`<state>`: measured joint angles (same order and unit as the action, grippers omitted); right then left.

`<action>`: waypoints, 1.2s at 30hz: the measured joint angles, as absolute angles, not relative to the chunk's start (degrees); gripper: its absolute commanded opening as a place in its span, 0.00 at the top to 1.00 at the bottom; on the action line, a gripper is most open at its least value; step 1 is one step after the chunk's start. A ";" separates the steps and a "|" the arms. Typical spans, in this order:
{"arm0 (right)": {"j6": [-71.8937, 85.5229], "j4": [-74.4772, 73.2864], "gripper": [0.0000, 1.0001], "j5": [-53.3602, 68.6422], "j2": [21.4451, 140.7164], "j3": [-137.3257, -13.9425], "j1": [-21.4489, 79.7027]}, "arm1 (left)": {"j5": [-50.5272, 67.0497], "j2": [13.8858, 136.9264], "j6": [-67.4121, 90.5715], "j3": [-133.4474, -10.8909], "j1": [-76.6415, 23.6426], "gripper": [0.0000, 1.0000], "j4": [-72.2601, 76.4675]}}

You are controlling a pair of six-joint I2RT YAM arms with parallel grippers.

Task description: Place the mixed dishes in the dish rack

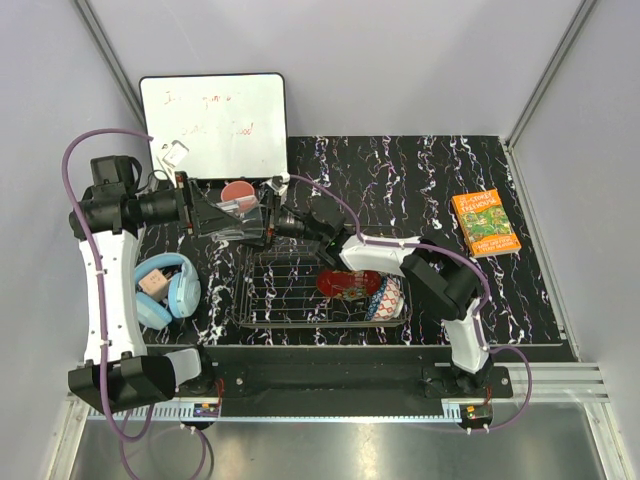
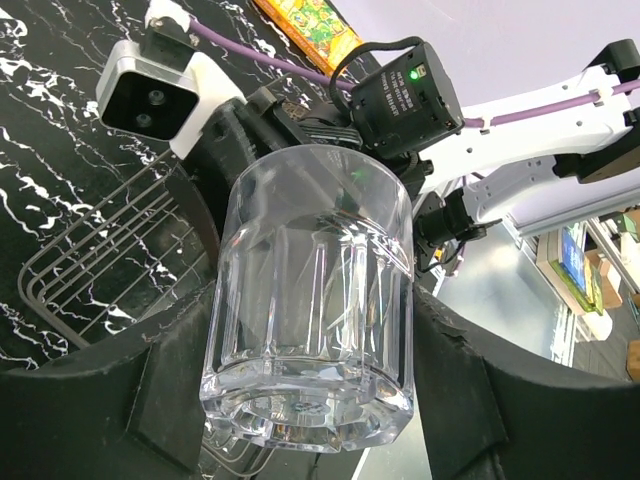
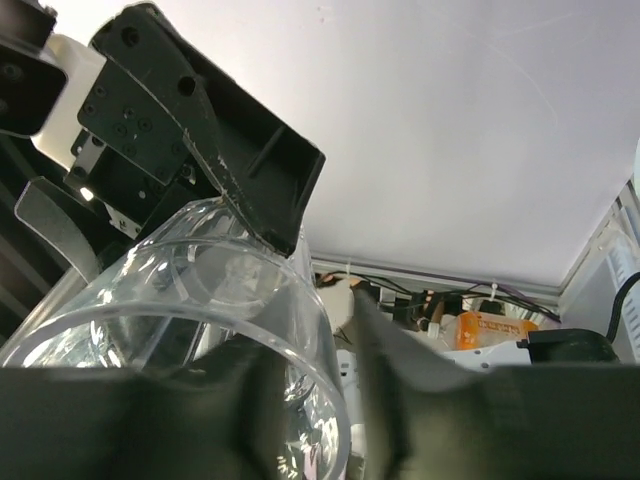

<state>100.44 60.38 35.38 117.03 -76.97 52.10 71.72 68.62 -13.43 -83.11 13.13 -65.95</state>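
Note:
The small clear glass tumbler [image 2: 315, 290] hangs in the air between both arms, above the far left corner of the dish rack [image 1: 280, 290]. My left gripper [image 2: 310, 400] is shut on its lower sides, one finger pressed against each. My right gripper [image 3: 320, 400] straddles the tumbler's rim [image 3: 200, 300]; one finger is inside and the other stands a little off the glass wall, so it is open. In the rack stand the red gold-patterned plate [image 1: 348, 284] and the blue patterned bowl [image 1: 385, 298]. The salmon-pink cup [image 1: 237, 192] sits behind my left gripper [image 1: 230, 216].
Light-blue headphones [image 1: 167, 288] lie left of the rack. An orange book [image 1: 485, 222] lies at the right on the black marbled mat. A white board [image 1: 213, 122] leans at the back left. The rack's wires [image 2: 90, 250] show below the tumbler.

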 measured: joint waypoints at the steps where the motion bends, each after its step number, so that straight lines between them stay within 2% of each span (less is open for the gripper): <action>1: 100.05 60.36 0.37 35.27 117.01 -76.73 52.07 | 71.53 68.62 -13.28 -83.11 13.13 1.00 -65.95; 2: 100.09 60.29 0.27 35.14 116.97 -76.44 52.03 | 71.37 68.62 -13.19 -83.11 13.13 1.00 -66.04; 3: 99.42 59.99 0.01 35.14 116.79 -75.96 51.92 | 71.31 68.62 -13.23 -83.18 13.13 1.00 -66.26; 8: 94.15 52.97 0.00 35.09 111.00 -68.12 49.65 | 70.76 68.82 -14.81 -87.61 13.13 0.99 -71.22; 14: 83.20 38.44 0.00 34.04 96.66 -60.40 45.15 | 66.13 68.86 -19.09 -94.85 12.16 1.00 -76.16; 17: 75.61 27.88 0.00 31.16 87.33 -59.44 42.37 | 58.81 68.88 -18.98 -94.87 7.42 1.00 -76.62; 21: 64.90 14.66 0.00 25.34 75.40 -61.69 41.32 | 45.08 70.43 -16.12 -90.96 -3.62 1.00 -75.05; 27: 51.75 3.62 0.00 15.20 60.53 -64.03 41.58 | 24.16 81.14 -11.53 -89.45 -18.02 1.00 -71.48; 32: 47.18 -0.16 0.00 10.44 54.24 -63.35 41.60 | 10.83 90.19 -9.76 -89.86 -24.23 1.00 -68.47; 36: 46.11 -2.24 0.00 7.73 52.14 -60.18 41.60 | 5.26 93.84 -9.32 -89.86 -27.49 1.00 -66.54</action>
<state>46.11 -2.24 7.73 52.14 -60.18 41.60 5.26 93.84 -9.32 -89.86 -27.49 -66.54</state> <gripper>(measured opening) 0.994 0.694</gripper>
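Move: The left hand holds the clear glass; the empty left part of the dish rack lies about 7 cm ahead of it, 5 cm to its right and 26 cm below. Counted from that hand, the red plate is some 25 cm right and 8 cm ahead, the pink cup roughly 22 cm ahead and 7 cm left, the headphones about 22 cm left and 6 cm ahead. The right hand is at the glass's rim, the glass's middle some 4 cm to its left. The right fingers let go of the glass's rim, opening wide, and that hand draws away to the right about 25 cm, dipping a little, then rising. The left keeps its grip on the glass, lifts it a few centimetres, then swings it down towards the rack's left part, somewhat forward and right, tipping its fingers downward nearly 60 degrees. ##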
